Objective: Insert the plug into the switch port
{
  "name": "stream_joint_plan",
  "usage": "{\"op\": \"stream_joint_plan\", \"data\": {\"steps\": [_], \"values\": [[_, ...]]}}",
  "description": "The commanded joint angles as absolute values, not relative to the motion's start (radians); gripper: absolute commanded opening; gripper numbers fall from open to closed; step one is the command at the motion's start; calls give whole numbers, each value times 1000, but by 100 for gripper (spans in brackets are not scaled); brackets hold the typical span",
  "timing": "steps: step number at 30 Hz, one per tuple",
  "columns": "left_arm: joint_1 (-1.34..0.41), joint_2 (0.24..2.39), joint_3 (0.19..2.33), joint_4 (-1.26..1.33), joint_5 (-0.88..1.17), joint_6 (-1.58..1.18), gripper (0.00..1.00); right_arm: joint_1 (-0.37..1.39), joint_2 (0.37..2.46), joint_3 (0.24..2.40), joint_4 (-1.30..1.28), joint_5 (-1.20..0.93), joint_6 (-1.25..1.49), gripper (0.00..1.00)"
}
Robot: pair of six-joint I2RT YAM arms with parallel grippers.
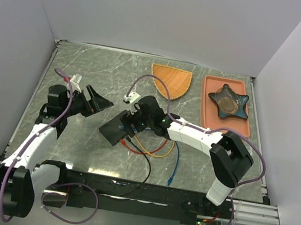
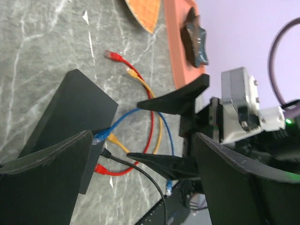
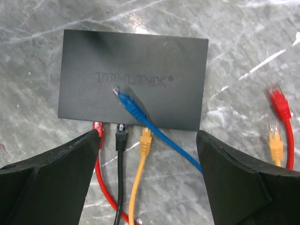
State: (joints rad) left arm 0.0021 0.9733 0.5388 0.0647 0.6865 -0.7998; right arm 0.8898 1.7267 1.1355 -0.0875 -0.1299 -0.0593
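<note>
The flat black switch [image 3: 133,70] lies on the marble table, also seen in the top view as the switch [image 1: 116,130]. Its port edge [image 3: 178,126] faces my right gripper [image 3: 150,187]; red [image 3: 97,129], black [image 3: 121,133] and orange [image 3: 146,139] plugs sit along it. Which socket is the switch port cannot be told. A blue plug [image 3: 130,104] rests loose on top of the switch, its cable trailing off the near edge. My right gripper [image 1: 131,122] hovers open over that edge, holding nothing. Left of the switch, my left gripper [image 1: 98,103] is open and empty.
Loose red [image 3: 279,101] and orange [image 3: 275,140] cable ends lie right of the switch. An orange fan-shaped mat [image 1: 171,81] and an orange tray [image 1: 208,114] with a dark star-shaped dish [image 1: 229,101] sit at the back. White walls enclose three sides.
</note>
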Motion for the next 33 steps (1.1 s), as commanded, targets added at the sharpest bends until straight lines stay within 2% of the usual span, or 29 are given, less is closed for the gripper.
{"op": "stream_joint_plan", "data": {"steps": [1,3,4,5,11,13,14,15,17,18,21,23,24,32,33], "values": [[61,954,512,207,854,-859,96,903,1762,1187,-12,-191,-87,90],[74,953,509,209,862,-858,96,908,1787,1193,-8,-201,-86,88],[77,953,509,215,867,-859,96,910,1795,1201,-9,-212,-87,83],[78,951,508,215,873,-859,96,910,1802,1206,-9,-216,-87,81],[86,937,506,222,884,-859,96,919,1856,1241,-28,-216,-94,80],[87,930,506,219,885,-854,96,920,1878,1258,-40,-203,-91,73],[90,920,506,210,882,-851,96,923,1885,1262,-43,-198,-92,69],[92,917,512,204,879,-848,96,923,1894,1267,-46,-196,-91,60],[95,902,515,193,880,-842,96,927,1901,1262,-37,-177,-87,52],[95,899,518,187,879,-839,96,930,1899,1259,-32,-158,-83,38],[98,870,523,170,867,-825,96,928,1876,1238,-14,-132,-77,18],[100,851,526,167,868,-822,96,930,1849,1212,-5,-127,-78,11],[100,845,525,170,867,-822,96,928,1838,1195,-3,-130,-84,0],[101,796,531,130,845,-792,96,928,1772,1158,28,-149,-98,0],[100,796,531,130,844,-792,96,930,1769,1152,29,-150,-94,9]]}}
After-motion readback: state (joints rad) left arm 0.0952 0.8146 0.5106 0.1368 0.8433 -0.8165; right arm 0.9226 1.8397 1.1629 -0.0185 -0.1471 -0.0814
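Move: The loose blue plug lies on top of the switch, about 3 cm to the right hand's left, level with it fore and aft and some 4 cm below. The switch's middle is roughly 5 cm left, 6 cm down. Nearly 7 cm below the hand sit the plugged-in yellow plug, 2 cm back, and the black one, 4 cm back and 1 cm left. From the left hand the blue plug is about 8 cm right, neither ahead nor back, 13 cm below. Left and down by about 3–4 cm, the right hand brings its open fingers around the blue plug above the switch, slows there and shuts them on its body, then eases about 1 cm back to the right and starts to rise, keeping its pinch. The empty left hand, still open, climbs about 5 cm and draws back a little, its fingers tipping up some 10 degrees. ##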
